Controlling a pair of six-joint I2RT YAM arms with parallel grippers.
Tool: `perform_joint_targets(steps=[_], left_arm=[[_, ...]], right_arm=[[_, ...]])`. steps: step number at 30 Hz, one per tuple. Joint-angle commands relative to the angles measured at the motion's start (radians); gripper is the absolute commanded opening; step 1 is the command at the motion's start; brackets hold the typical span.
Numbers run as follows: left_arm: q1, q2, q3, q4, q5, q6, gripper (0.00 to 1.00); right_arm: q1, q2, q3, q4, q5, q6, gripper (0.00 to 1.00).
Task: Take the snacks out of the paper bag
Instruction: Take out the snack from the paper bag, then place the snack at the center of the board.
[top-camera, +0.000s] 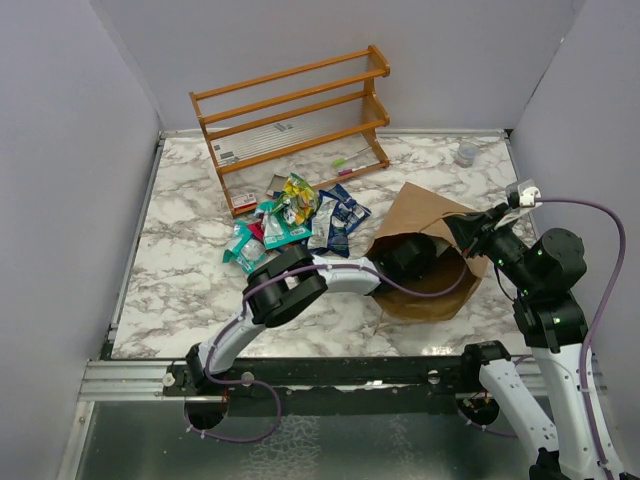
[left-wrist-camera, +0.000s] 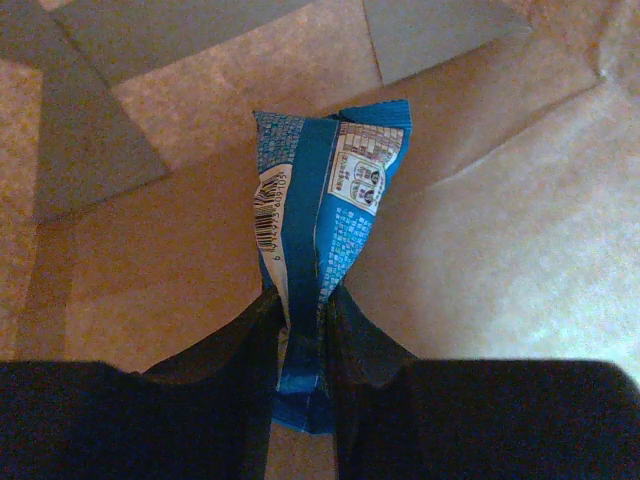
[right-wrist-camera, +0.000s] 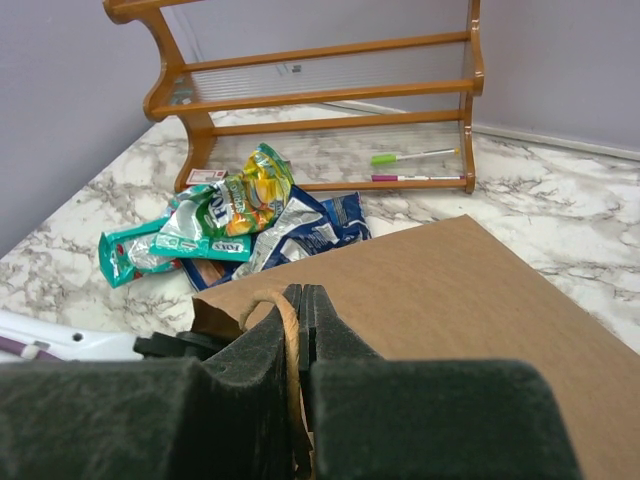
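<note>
The brown paper bag (top-camera: 428, 212) lies on its side with its mouth toward the left arm. My left gripper (left-wrist-camera: 303, 300) is deep inside it, shut on the lower end of a blue-and-white snack packet (left-wrist-camera: 325, 190) that rests against the bag's inner wall (left-wrist-camera: 490, 250). At the bag's upper rim, my right gripper (right-wrist-camera: 302, 295) is shut on the twisted paper handle (right-wrist-camera: 291, 335) and the edge beside it. Several snacks (top-camera: 290, 222) in teal, blue and yellow-green lie in a heap on the marble left of the bag; the right wrist view also catches this heap (right-wrist-camera: 225, 225).
A tilted wooden rack (top-camera: 295, 120) stands at the back, with two pens (right-wrist-camera: 412, 157) on its lower shelf. A small clear cup (top-camera: 467, 153) sits at the back right. Grey walls close in three sides of the table (top-camera: 190, 280).
</note>
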Motion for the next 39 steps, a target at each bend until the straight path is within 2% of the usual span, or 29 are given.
perform_joint_targets(steps=[1, 6, 15, 23, 29, 32, 34, 39], left_arm=[[-0.014, -0.131, -0.081, 0.001, 0.074, -0.025, 0.26], [-0.036, -0.221, -0.172, 0.009, 0.118, -0.017, 0.26], [-0.099, -0.380, -0.323, -0.018, 0.102, 0.016, 0.24], [-0.190, -0.700, -0.539, -0.010, 0.139, 0.136, 0.25], [-0.201, -0.997, -0.671, -0.033, 0.157, 0.137, 0.24], [-0.200, -1.143, -0.708, -0.041, 0.104, 0.152, 0.24], [-0.200, -1.224, -0.721, -0.047, 0.016, 0.171, 0.24], [-0.200, -1.382, -0.776, 0.042, -0.288, 0.233, 0.24]], right_arm=[[0.002, -0.004, 0.019, 0.030, 0.014, -0.003, 0.02], [0.002, 0.001, 0.021, 0.028, 0.016, 0.000, 0.02], [0.002, 0.003, 0.034, 0.014, 0.028, -0.003, 0.02], [0.002, 0.004, 0.021, 0.024, 0.038, 0.001, 0.02], [0.002, 0.004, 0.021, 0.022, 0.046, 0.001, 0.02], [0.002, 0.004, 0.014, 0.028, 0.045, 0.004, 0.02], [0.002, 0.003, 0.007, 0.036, 0.041, 0.006, 0.02], [0.002, 0.006, 0.004, 0.041, 0.037, 0.008, 0.02]])
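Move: The left hand is inside the paper bag, already pinching a blue snack pack; the bag's middle is about 2 cm to its right, level ahead and some 5 cm above it. The snack pile lies about 34 cm to its left and 8 cm farther out, near its height, with the navy packs only 22 cm left and 11 cm out. From the right hand, at the bag's rim, the pile is about 33 cm left, 18 cm ahead and 29 cm below. Left hand draws the pinched snack some 17 cm back, out of the bag, then lifts it up and left. ##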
